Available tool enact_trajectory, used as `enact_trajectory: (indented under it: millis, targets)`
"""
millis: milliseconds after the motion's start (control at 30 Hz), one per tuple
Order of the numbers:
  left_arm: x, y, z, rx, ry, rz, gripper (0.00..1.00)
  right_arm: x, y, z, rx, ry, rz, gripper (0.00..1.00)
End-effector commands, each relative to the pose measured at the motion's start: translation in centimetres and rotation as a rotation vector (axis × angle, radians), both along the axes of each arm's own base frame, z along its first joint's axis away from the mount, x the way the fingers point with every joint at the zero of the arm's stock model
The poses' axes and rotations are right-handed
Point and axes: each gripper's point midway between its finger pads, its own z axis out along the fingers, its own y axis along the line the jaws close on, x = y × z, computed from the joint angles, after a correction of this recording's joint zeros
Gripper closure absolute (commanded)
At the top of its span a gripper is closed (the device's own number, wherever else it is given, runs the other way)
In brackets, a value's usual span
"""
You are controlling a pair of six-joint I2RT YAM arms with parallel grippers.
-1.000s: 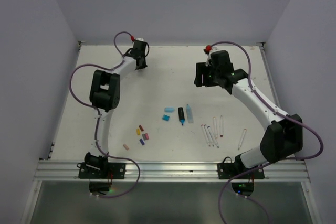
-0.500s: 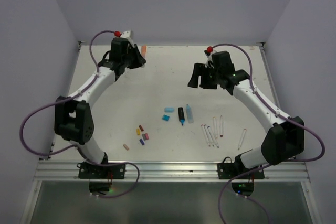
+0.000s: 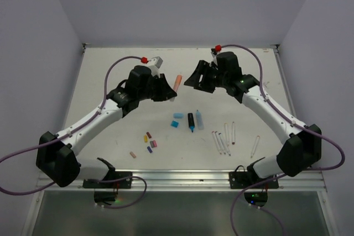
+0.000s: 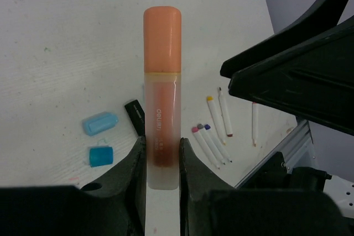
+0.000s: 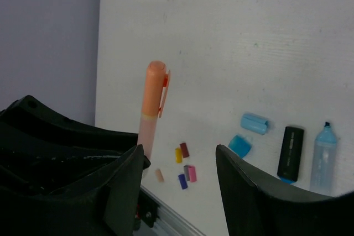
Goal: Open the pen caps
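My left gripper (image 3: 167, 89) is shut on the frosted salmon marker body (image 4: 161, 136) and holds it above the table. The marker's orange cap (image 4: 162, 40) is on and points toward my right gripper (image 3: 194, 78). The right gripper is open and empty, just right of the cap (image 3: 177, 81), apart from it. In the right wrist view the cap (image 5: 154, 89) stands left of and beyond the open gripper (image 5: 180, 178). Two loose blue caps (image 3: 176, 119) and several tiny coloured caps (image 3: 149, 141) lie on the table, with a peach one (image 3: 133, 155).
A black marker (image 3: 191, 121) and a pale blue marker (image 3: 199, 120) lie uncapped mid-table. Several thin white pens (image 3: 224, 137) lie to the right, one more (image 3: 255, 146) farther right. Walls enclose the table; a metal rail (image 3: 182, 178) runs along the near edge.
My left arm has swung from the back left corner toward the table's middle, carrying the salmon marker. My right gripper has turned left toward it.
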Motion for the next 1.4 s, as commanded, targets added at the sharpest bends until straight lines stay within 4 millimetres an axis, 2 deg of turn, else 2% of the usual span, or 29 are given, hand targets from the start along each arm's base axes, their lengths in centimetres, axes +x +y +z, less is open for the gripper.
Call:
enact_trajectory:
  millis: [0, 267, 633, 933, 1100, 1300, 1367]
  targets:
    - [-0.8, -0.1, 1.8, -0.018, -0.025, 0.036, 1.0, -0.5, 2.3, 2.3, 0.099, 0.012, -0.019, 0.43]
    - [-1.8, -1.2, 2.4, 0.003, -0.038, 0.016, 1.0, -1.8, 4.8, 2.4, 0.121, 0.022, -0.007, 0.5]
    - [-2.3, -1.1, 3.4, 0.02, -0.071, 0.005, 1.0, -3.3, 5.4, 0.2, 0.077, 0.057, -0.046, 0.58]
    - [-2.7, -1.2, 4.4, -0.003, -0.085, -0.016, 1.0, -3.0, 5.7, 0.2, 0.067, 0.046, -0.067, 0.59]
    - [-3.1, -1.1, 5.2, -0.016, -0.099, -0.023, 1.0, -2.8, 6.7, 0.3, 0.078, 0.045, -0.062, 0.6]
    - [-3.6, -0.9, 5.7, -0.026, -0.107, -0.026, 1.0, -3.3, 8.7, 0.0, 0.098, 0.047, -0.021, 0.7]
    - [-3.9, -0.9, 5.8, -0.031, -0.108, -0.038, 1.0, -3.5, 9.0, 0.2, 0.11, 0.035, -0.007, 0.87]
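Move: My left hand already holds the orange pen by its lower body. The pen's middle, just under the cap, is roughly 3 cm above that grip, 1 cm ahead and 1 cm right. From my right hand it lies about 8 cm left, level fore and aft, 3 cm lower. Some 22 cm below my right hand are the black pen, 7 cm back and straight below, and the light-blue cap, 3 cm back and 6 cm left. I bring my half-open right hand about 8 cm left and 4 cm back to the upright orange pen, pausing briefly with its fingers partly closed before going on left and pinching the pen just below its cap. Meanwhile my left hand keeps its grip and draws the pen back about 4 cm, raising it slightly. ##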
